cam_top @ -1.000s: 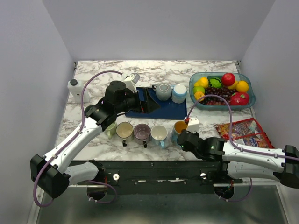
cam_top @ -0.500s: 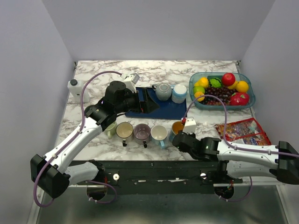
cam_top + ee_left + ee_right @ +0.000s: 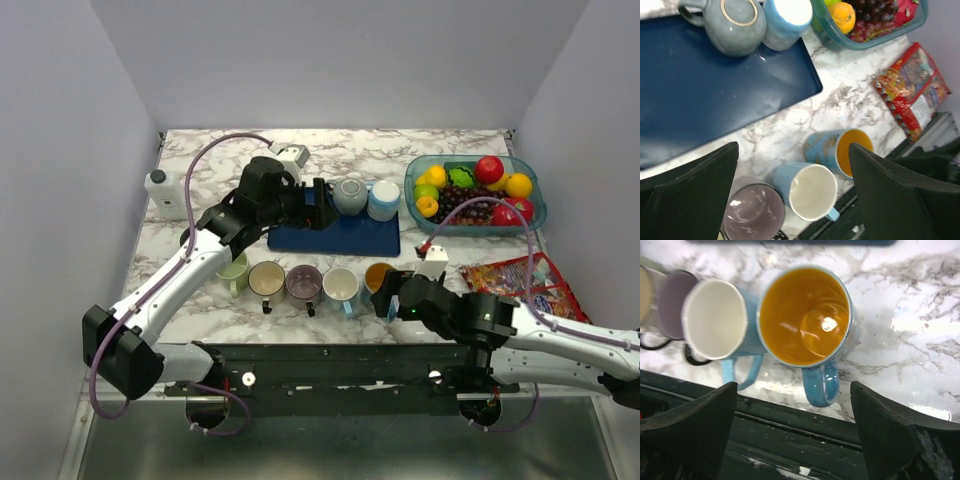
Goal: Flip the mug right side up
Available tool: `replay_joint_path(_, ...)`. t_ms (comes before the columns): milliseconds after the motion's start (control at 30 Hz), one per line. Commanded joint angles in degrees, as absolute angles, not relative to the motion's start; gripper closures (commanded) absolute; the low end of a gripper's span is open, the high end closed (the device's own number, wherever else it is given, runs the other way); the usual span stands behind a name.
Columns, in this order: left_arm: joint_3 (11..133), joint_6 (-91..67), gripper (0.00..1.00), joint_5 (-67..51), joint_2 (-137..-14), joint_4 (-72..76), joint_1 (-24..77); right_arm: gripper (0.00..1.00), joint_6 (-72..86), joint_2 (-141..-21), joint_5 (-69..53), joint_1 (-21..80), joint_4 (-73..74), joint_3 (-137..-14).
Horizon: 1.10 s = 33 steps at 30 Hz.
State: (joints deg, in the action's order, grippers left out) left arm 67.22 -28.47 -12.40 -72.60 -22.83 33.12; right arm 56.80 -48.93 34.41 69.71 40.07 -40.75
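Note:
A blue mug with an orange inside (image 3: 805,315) (image 3: 380,274) stands upright at the right end of a row of upright mugs near the table's front edge. My right gripper (image 3: 795,440) (image 3: 388,300) is open just in front of its handle, touching nothing. Two mugs stand upside down on the dark blue tray (image 3: 340,235): a grey one (image 3: 350,195) (image 3: 735,22) and a light blue one (image 3: 383,200) (image 3: 787,20). Just left of the grey mug, my left gripper (image 3: 318,205) (image 3: 795,200) hovers open and empty above the tray.
The row also holds a light blue mug (image 3: 340,287), a purple one (image 3: 304,283), a cream one (image 3: 267,278) and a green one (image 3: 235,268). A fruit bowl (image 3: 520,215) sits at the back right, a snack bag (image 3: 520,280) below it, a white bottle (image 3: 160,190) far left.
My right gripper has opened, let go of the blue and orange mug and risen a little. The left gripper has stayed near the grey mug.

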Motion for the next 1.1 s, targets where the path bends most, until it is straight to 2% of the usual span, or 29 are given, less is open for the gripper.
replay_joint_path(0, 73.91, -12.51, 0.01, -10.01, -78.3, -25.92, 32.7, 0.0, 57.39, -43.25, 36.82, 69.87, 46.83, -45.78)
replay_joint_path(200, 81.2, 10.15, 0.01, -18.54, -89.81, -32.07, 32.52, 0.0, 58.0, -39.46, 39.81, 69.7, 52.1, -50.97)
replay_joint_path(400, 93.76, 18.63, 0.02, -16.36, -105.01, -38.85, 32.34, 0.0, 58.19, -39.29, 40.78, 69.7, 56.07, -54.84)
replay_joint_path(600, 97.2, 23.72, 0.01, -13.71, -111.53, -31.03, 31.64, 0.0, 57.13, -37.88, 41.31, 69.61, 56.95, -55.2)
replay_joint_path(900, 107.22, 21.36, 0.01, -25.47, -122.16, -27.69, 26.28, 0.0, 60.46, -36.39, 40.69, 69.61, 58.79, -53.44)
replay_joint_path(1067, 110.83, 10.13, 0.02, -27.61, -126.82, -21.46, 23.65, 0.0, 62.93, -36.47, 41.22, 69.61, 59.15, -52.82)
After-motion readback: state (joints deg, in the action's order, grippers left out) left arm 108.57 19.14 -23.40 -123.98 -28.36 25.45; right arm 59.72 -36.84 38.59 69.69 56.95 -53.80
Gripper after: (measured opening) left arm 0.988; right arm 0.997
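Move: The left hand is going for the upside-down grey mug at the tray's far side, about 17 cm ahead, 6 cm right and 20 cm below. The blue-white mug stands some 8 cm to the right of the grey one. From the right hand, the orange-lined mug it has already let go of is about 4 cm ahead, 3 cm left and 8 cm below; the grey mug is some 25 cm ahead and 10 cm left, 9 cm below. Left hand, open, swoops forward some 20 cm and down towards the grey mug; right rises 9 cm, empty. ##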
